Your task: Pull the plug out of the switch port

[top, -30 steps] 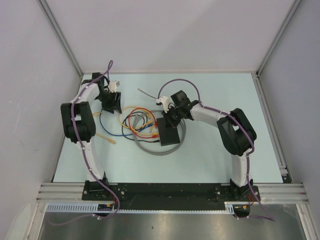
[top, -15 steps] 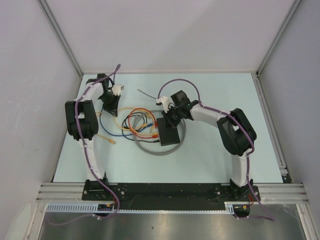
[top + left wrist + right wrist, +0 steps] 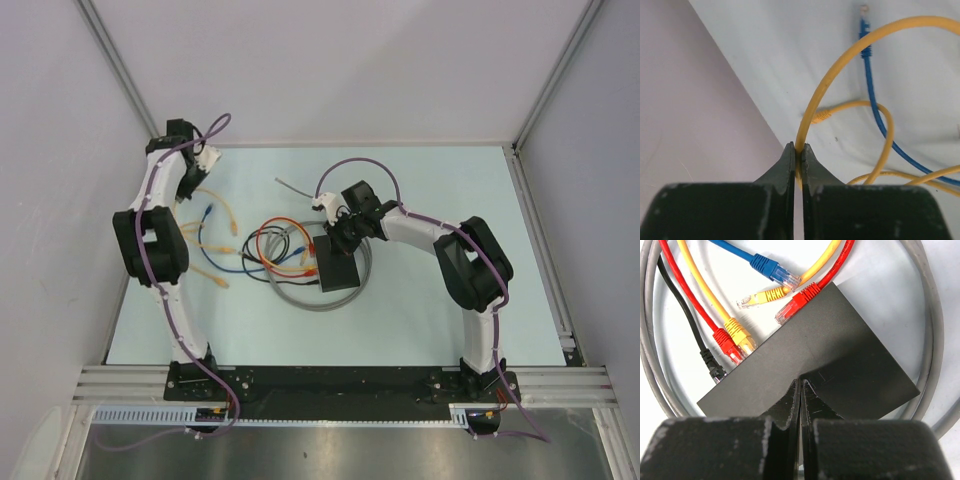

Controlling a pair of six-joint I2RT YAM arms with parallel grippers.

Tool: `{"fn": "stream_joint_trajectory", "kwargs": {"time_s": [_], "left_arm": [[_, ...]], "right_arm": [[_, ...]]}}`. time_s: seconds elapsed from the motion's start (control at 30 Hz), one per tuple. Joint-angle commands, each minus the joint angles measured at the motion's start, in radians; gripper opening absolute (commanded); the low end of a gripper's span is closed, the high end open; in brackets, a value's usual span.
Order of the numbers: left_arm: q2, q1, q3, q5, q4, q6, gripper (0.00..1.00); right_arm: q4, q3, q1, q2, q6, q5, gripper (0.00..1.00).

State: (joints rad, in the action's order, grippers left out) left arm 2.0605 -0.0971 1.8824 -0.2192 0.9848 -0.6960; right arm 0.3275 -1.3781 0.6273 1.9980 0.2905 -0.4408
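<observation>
The switch [image 3: 340, 270] is a flat black box lying mid-table inside a grey cable loop. My right gripper [image 3: 800, 382] is shut, with its fingertips resting on the plain top of the switch [image 3: 840, 355]. A yellow plug [image 3: 742, 340], a red plug [image 3: 729, 347] and a black plug [image 3: 714, 367] sit at the switch's port edge. Another red plug [image 3: 790, 310], a yellow one [image 3: 757, 299] and a blue one [image 3: 775, 270] lie loose beside it. My left gripper [image 3: 798, 147] is shut on a yellow cable [image 3: 840, 55] near the far left corner [image 3: 192, 188].
A grey cable coil [image 3: 300, 300] rings the switch. Loose yellow and blue cable ends [image 3: 210, 215] lie on the pale mat left of it; a yellow end [image 3: 821, 117] and a blue end [image 3: 864, 22] lie unplugged. The left wall [image 3: 700, 100] stands close beside my left gripper.
My left gripper shut on the yellow cable, then swung back and left towards the corner, dragging the cable with it. The right gripper stayed on the switch.
</observation>
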Motion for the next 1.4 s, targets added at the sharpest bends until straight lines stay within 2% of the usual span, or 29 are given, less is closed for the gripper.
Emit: {"fn": "stream_joint_trajectory", "kwargs": {"time_s": [0.0, 0.03, 0.07, 0.1, 0.17, 0.2, 0.23, 0.27, 0.37, 0.43, 0.47, 0.5, 0.57, 0.6, 0.7, 0.83, 0.9, 1.03, 1.1, 1.37], "left_arm": [[0.076, -0.029, 0.118, -0.069, 0.043, 0.084, 0.06], [0.072, -0.027, 0.124, -0.074, 0.020, 0.102, 0.17], [0.063, -0.026, 0.129, -0.066, 0.006, 0.140, 0.36], [0.049, -0.020, 0.135, -0.051, -0.007, 0.154, 0.43], [-0.005, -0.009, 0.144, 0.055, -0.044, 0.200, 0.52], [-0.026, -0.006, 0.159, 0.152, -0.032, 0.207, 0.53], [-0.074, -0.003, 0.158, 0.261, -0.028, 0.210, 0.54], [-0.103, 0.003, 0.146, 0.478, -0.031, 0.220, 0.56], [-0.204, 0.052, 0.034, 0.757, -0.052, 0.199, 0.60], [-0.233, 0.088, -0.051, 0.733, -0.057, 0.184, 0.60], [-0.235, 0.147, -0.077, 0.678, -0.060, 0.191, 0.59], [-0.234, 0.160, -0.129, 0.641, -0.067, 0.213, 0.59], [-0.231, 0.168, -0.169, 0.581, -0.072, 0.316, 0.58], [-0.224, 0.166, -0.195, 0.484, -0.054, 0.360, 0.58], [-0.240, 0.152, -0.255, 0.374, 0.042, 0.431, 0.58], [-0.328, 0.132, -0.391, 0.409, 0.117, 0.374, 0.62], [-0.361, 0.131, -0.487, 0.397, 0.080, 0.352, 0.65], [-0.387, 0.131, -0.578, 0.440, 0.035, 0.290, 0.64], [-0.402, 0.131, -0.635, 0.432, -0.039, 0.277, 0.64], [-0.323, 0.135, -0.693, 0.408, -0.196, 0.147, 0.60]], "right_arm": [[0.107, 0.047, 0.022, 0.059, 0.022, 0.050, 0.00], [0.105, 0.047, 0.022, 0.059, 0.022, 0.051, 0.00], [0.105, 0.047, 0.022, 0.058, 0.022, 0.053, 0.00], [0.107, 0.047, 0.023, 0.058, 0.022, 0.053, 0.00], [0.108, 0.047, 0.025, 0.058, 0.022, 0.051, 0.00], [0.110, 0.048, 0.022, 0.058, 0.022, 0.053, 0.00], [0.107, 0.047, 0.025, 0.058, 0.022, 0.051, 0.00], [0.108, 0.047, 0.025, 0.058, 0.022, 0.050, 0.00], [0.107, 0.047, 0.026, 0.056, 0.025, 0.050, 0.00], [0.107, 0.045, 0.029, 0.056, 0.027, 0.048, 0.00], [0.107, 0.047, 0.029, 0.055, 0.027, 0.050, 0.00], [0.107, 0.047, 0.029, 0.053, 0.027, 0.050, 0.00], [0.108, 0.047, 0.029, 0.048, 0.029, 0.051, 0.00], [0.108, 0.047, 0.029, 0.047, 0.029, 0.053, 0.00], [0.113, 0.050, 0.026, 0.039, 0.029, 0.056, 0.00], [0.113, 0.056, 0.025, 0.039, 0.027, 0.048, 0.00], [0.110, 0.054, 0.026, 0.045, 0.024, 0.042, 0.00], [0.100, 0.054, 0.040, 0.058, 0.021, 0.036, 0.00], [0.100, 0.053, 0.043, 0.059, 0.018, 0.033, 0.00], [0.107, 0.053, 0.048, 0.059, 0.015, 0.025, 0.00]]}}
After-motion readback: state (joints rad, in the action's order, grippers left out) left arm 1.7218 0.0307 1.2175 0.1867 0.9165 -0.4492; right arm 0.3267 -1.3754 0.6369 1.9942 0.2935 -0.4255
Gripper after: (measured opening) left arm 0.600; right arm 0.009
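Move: The left hand hangs shut on a yellow cable at the far left of the table. The lower yellow plug, which it heads for, lies about 18 cm back, 12 cm to its right and 11 cm below. A bend of the blue cable runs some 4 cm beyond that plug; the loose black plug lies about 7 cm farther out and 5 cm right of it, and the upper yellow plug 13 cm farther out. From the right hand, the lower yellow plug is about 29 cm left and 7 cm back. Opening its fingers with a small shift left, the left hand lets go of the yellow cable, then arcs up and roughly 20 cm right. It swings back towards its base and descends, the wrist rolling its left side down nearly 30 degrees, ending open a few centimetres above the table, close over the lower yellow plug and the blue cable. ##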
